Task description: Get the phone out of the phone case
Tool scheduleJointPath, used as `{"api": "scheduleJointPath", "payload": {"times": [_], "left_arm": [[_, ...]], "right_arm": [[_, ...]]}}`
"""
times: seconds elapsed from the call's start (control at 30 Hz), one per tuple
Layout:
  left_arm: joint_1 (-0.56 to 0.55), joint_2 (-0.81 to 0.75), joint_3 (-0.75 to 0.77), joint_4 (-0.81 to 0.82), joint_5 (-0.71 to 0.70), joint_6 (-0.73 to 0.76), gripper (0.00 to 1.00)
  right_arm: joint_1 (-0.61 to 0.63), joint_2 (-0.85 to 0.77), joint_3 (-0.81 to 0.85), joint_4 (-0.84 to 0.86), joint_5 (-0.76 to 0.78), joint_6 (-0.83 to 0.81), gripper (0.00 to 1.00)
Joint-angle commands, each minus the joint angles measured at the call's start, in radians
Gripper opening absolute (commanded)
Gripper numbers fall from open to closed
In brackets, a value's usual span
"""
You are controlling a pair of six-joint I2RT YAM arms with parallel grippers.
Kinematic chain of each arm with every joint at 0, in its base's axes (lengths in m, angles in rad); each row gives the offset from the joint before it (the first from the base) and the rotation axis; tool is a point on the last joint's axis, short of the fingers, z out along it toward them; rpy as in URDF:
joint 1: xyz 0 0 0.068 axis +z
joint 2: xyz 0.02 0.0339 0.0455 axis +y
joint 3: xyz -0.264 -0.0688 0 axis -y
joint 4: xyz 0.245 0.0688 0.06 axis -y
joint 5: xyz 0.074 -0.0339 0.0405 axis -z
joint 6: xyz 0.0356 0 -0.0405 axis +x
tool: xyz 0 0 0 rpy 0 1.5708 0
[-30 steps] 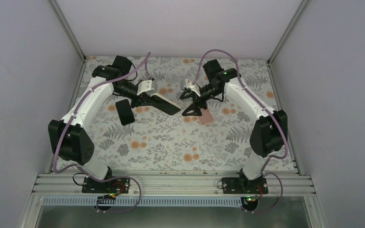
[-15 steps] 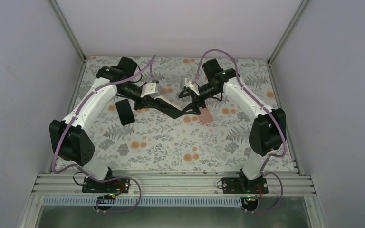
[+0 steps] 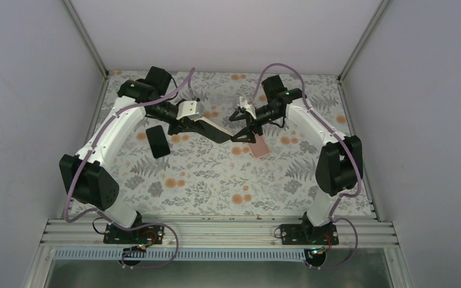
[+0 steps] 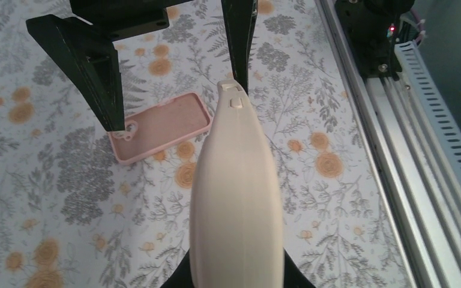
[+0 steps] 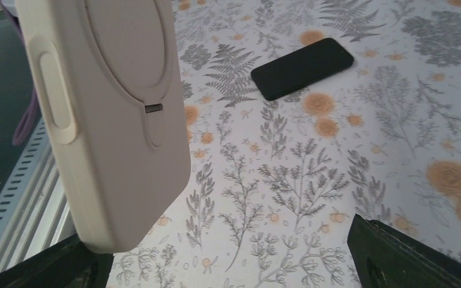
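Observation:
My left gripper [image 3: 199, 125] is shut on a cream phone case [image 3: 211, 127], held above the table with its free end pointing right. The phone in it shows as a dark face over most of the case in the top view. In the left wrist view the case [image 4: 237, 198] stands edge-on, hiding my left gripper [image 4: 237, 267]. My right gripper [image 3: 242, 133] is open, the tip of one finger at the case's free end. In the right wrist view the case's back [image 5: 108, 114] sits close to the left finger of my right gripper [image 5: 228, 264].
An empty pink case [image 3: 259, 147] lies on the floral table just under the right gripper, open side up [image 4: 162, 126]. A bare black phone [image 3: 157, 141] lies flat at the left [image 5: 303, 68]. The metal rail [image 4: 396, 150] runs along the near edge.
The left arm still holds the cream case out to the right. The open right gripper has come up to meet it, and the case's end now sits at the tip of one finger.

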Motion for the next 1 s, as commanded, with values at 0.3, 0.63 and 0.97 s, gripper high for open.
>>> {"api": "scheduleJointPath", "payload": {"times": [0.3,0.63,0.97], "left_arm": [[-0.15,-0.043,-0.045,-0.102,0.205,0.031,0.02],[-0.194,-0.046,-0.088,-0.104,0.151,0.017,0.02],[-0.197,-0.032,-0.094,-0.104,0.125,0.017,0.02]], "right_arm": [[-0.111,0.187,0.261,0.301,0.215,0.171,1.0],[-0.136,0.249,0.39,0.339,0.374,0.108,1.0],[-0.169,0.248,0.41,0.341,0.405,0.09,1.0]]}}
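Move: Just behind the right hand's point, about 5 cm back, 6 cm to its left and near its own height, is the middle of the cased phone, its free corner by the finger nearer the base. The left hand still grips this phone, whose middle sits some 5 cm right, 4 cm below and 1 cm back of that hand. On the table 20 cm below the right hand, the pink case lies about 4 cm ahead and 9 cm right, the bare phone roughly 3 cm ahead and 30 cm left. Pushing forward with its open gripper, the right hand bears with the finger nearer the base on the free corner of the cased phone for some 10 cm, sinking slightly, then slips clear and jumps on another 4 cm, turning clockwise. The left hand keeps its grip, is carried about 6 cm forward and tilted back some 20 degrees, then springs back most of the way. ##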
